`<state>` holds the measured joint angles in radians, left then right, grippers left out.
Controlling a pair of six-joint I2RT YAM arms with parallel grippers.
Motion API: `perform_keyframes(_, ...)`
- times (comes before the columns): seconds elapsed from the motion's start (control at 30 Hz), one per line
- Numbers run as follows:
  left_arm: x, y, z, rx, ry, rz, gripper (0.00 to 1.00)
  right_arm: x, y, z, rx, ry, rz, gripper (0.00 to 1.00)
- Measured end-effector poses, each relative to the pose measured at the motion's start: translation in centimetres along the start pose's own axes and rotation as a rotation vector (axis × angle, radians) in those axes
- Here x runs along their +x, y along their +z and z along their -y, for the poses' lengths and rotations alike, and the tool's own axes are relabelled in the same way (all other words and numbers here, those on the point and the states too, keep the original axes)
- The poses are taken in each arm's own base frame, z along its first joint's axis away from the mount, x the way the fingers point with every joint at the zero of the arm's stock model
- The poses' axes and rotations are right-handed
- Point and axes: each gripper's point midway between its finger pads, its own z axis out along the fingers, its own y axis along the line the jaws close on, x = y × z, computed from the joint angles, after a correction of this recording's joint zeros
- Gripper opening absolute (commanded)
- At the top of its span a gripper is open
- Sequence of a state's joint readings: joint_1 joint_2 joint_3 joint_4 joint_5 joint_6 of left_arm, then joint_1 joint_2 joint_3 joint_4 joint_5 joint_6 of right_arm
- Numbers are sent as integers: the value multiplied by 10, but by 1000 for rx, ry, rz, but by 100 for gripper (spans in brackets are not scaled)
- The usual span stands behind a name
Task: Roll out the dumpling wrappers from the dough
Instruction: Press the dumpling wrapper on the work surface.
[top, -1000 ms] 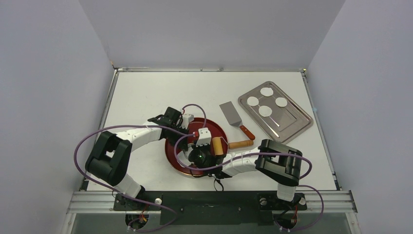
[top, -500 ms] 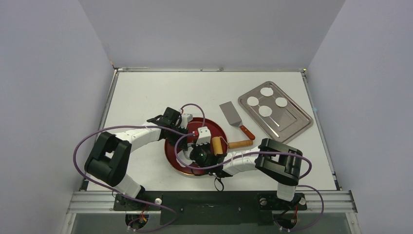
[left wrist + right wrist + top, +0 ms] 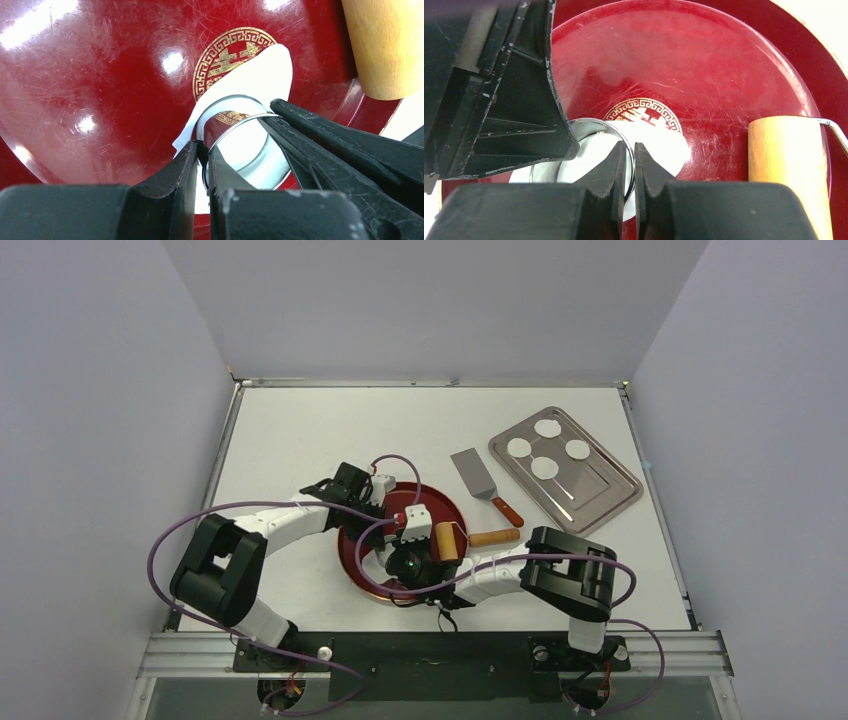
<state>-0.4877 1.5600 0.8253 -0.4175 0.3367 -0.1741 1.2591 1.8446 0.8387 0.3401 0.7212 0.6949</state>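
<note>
A thin white sheet of dough (image 3: 262, 70) lies in the middle of the red plate (image 3: 100, 75). A metal ring cutter (image 3: 235, 101) stands on the sheet, with white showing inside it. My left gripper (image 3: 203, 150) is shut on the ring's rim on one side. My right gripper (image 3: 630, 147) is shut on the rim (image 3: 591, 123) from the opposite side, over the dough (image 3: 666, 145). In the top view both grippers meet over the plate (image 3: 445, 502), hiding ring and dough. Several round dumpling wrappers (image 3: 544, 468) lie on the steel tray (image 3: 610, 490).
A wooden roller (image 3: 446, 540) rests at the plate's right rim, its handle (image 3: 495, 536) pointing right; it stands close to the right gripper's right side (image 3: 786, 165). A metal spatula (image 3: 475, 475) lies between plate and tray.
Both arms have shifted slightly toward the near edge over the plate. Both grips on the ring stay as they were.
</note>
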Motion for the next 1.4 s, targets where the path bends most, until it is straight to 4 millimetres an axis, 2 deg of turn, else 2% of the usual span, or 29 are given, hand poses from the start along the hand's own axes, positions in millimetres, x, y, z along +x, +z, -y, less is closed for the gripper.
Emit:
perform_keyframes(0.27, -1, 0, 0, -11, -13, 16, 0, 2, -1, 0, -54, 14, 13, 0)
perform_keyframes(0.6, 2, 0, 3, 13, -10, -26, 0, 4, -10, 0, -17, 5, 55, 0)
perform_keyframes(0.93, 3, 1, 5, 24, -31, 1, 0, 0, 0, 5, -79, 1, 25, 0)
perform_keyframes(0.97, 3, 1, 5, 25, -30, 2, 1, 0, -1, 5, -84, 5, 25, 0)
perform_keyframes(1.0, 3, 1, 5, 25, -30, 2, 11, 1, -2, 4, -89, 10, 25, 0)
perform_keyframes(1.07, 2, 1, 5, 27, -28, 3, 23, 3, -4, 2, -97, 15, 27, 0)
perform_keyframes(1.1, 2, 0, 5, 28, -29, 3, 25, 4, -6, 2, -92, 17, 30, 0)
perform_keyframes(1.4, 2, -2, 3, 41, -19, 5, 30, 4, -10, 2, -75, 13, 42, 0)
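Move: The metal ring cutter stands on the dough on the red plate, its rim already between both pairs of fingers. Its middle lies about 3 cm right, 1 cm ahead of and 2 cm below the left fingertips, and some 3 cm left, 1 cm back and 2 cm below the right. From the right hand, the plate's gold emblem is about 3 cm straight ahead, 4 cm down; the wooden roller lies roughly 9 cm right, 2 cm ahead and 2 cm lower. The cutter stays down on the dough while the right hand, still pinching its rim, rocks it back about 1 cm, forward as far again and back once more, hardly rising or sinking and tilting only some 5 degrees. The left hand steadies the opposite rim almost in place, then parts its fingers by about a quarter of their range, loosening its pinch. ##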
